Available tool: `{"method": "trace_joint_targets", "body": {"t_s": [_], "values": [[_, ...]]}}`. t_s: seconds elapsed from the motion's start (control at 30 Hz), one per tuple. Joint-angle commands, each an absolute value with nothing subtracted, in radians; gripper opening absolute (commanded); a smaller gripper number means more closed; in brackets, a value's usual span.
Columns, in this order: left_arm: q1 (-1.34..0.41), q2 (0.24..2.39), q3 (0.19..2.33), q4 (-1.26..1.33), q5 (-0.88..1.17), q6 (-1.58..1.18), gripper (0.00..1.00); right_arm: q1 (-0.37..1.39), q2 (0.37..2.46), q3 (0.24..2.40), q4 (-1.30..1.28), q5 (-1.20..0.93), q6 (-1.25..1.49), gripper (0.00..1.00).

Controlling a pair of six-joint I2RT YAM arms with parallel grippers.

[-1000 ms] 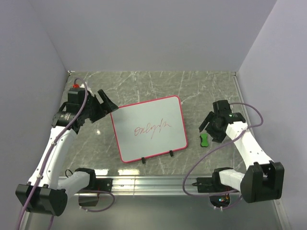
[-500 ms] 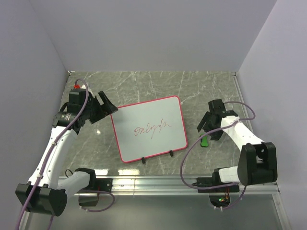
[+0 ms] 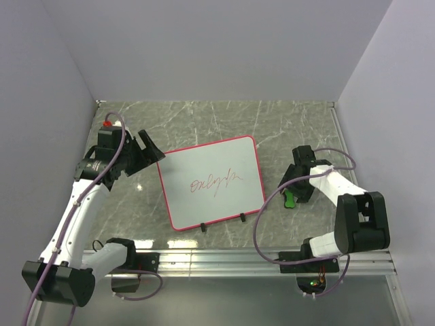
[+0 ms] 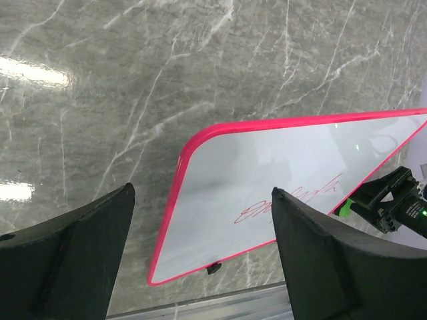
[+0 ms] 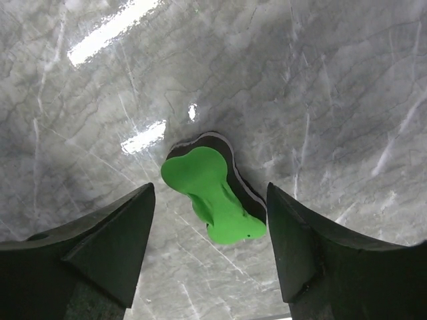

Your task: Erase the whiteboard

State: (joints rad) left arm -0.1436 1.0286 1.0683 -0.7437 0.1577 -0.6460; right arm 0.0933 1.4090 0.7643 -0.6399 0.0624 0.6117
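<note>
The whiteboard [image 3: 204, 163], white with a pink-red frame, lies flat in the middle of the marble table with a red scribble [image 3: 216, 182] on it; it also shows in the left wrist view [image 4: 267, 173]. A green eraser [image 3: 290, 199] with a black felt base lies just right of the board. My right gripper [image 3: 293, 187] hangs over the eraser [image 5: 220, 200], open, one finger on each side with gaps on both. My left gripper [image 3: 151, 148] hovers open off the board's upper left corner, nothing between its fingers [image 4: 320, 253].
Two black clip feet [image 3: 203, 227] stick out at the board's near edge. A metal rail [image 3: 224, 258] runs along the table's front edge. Grey walls close in the left, back and right. The right arm's cable [image 3: 268, 217] loops beside the board's near right corner.
My right gripper has come down over the green eraser, and its jaws have narrowed a little. The left gripper and the board have hardly moved.
</note>
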Motion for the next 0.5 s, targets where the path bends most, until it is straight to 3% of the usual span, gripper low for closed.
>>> {"method": "trace_joint_targets", "body": {"t_s": [0.0,0.17,0.33,0.47], "values": [[-0.147,1.002,1.085,-0.745,0.135,-0.627,0.89,0.089,1.427,0.772,-0.618,0.067,0.603,0.74],[-0.147,1.0,1.091,-0.745,0.127,-0.627,0.89,0.09,1.456,0.779,-0.615,0.058,0.597,0.61],[-0.147,0.992,1.1,-0.756,0.118,-0.626,0.89,0.094,1.466,0.782,-0.615,0.061,0.597,0.54],[-0.147,0.98,1.092,-0.761,0.115,-0.629,0.89,0.095,1.476,0.787,-0.618,0.06,0.595,0.33]]}}
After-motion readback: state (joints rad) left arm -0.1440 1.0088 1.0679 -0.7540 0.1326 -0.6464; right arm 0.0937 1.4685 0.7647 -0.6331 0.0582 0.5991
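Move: The green eraser lies directly under the open right gripper, roughly 2 cm below it, its long axis slanted across the fingers. The whiteboard's middle is about 27 cm to this gripper's left and 5 cm farther out. The board's nearer black clip is some 16 cm left and 7 cm back. From the left gripper, held high, the eraser is about 46 cm to the right, 4 cm back and 22 cm below. Lower the right gripper about 1.5 cm onto the eraser, easing very slightly back, with the fingers tipping only a few degrees. Close the fingers from both sides as you sink, to roughly half their starting gap, so that the pads come against the eraser's narrow waist and pinch it. ##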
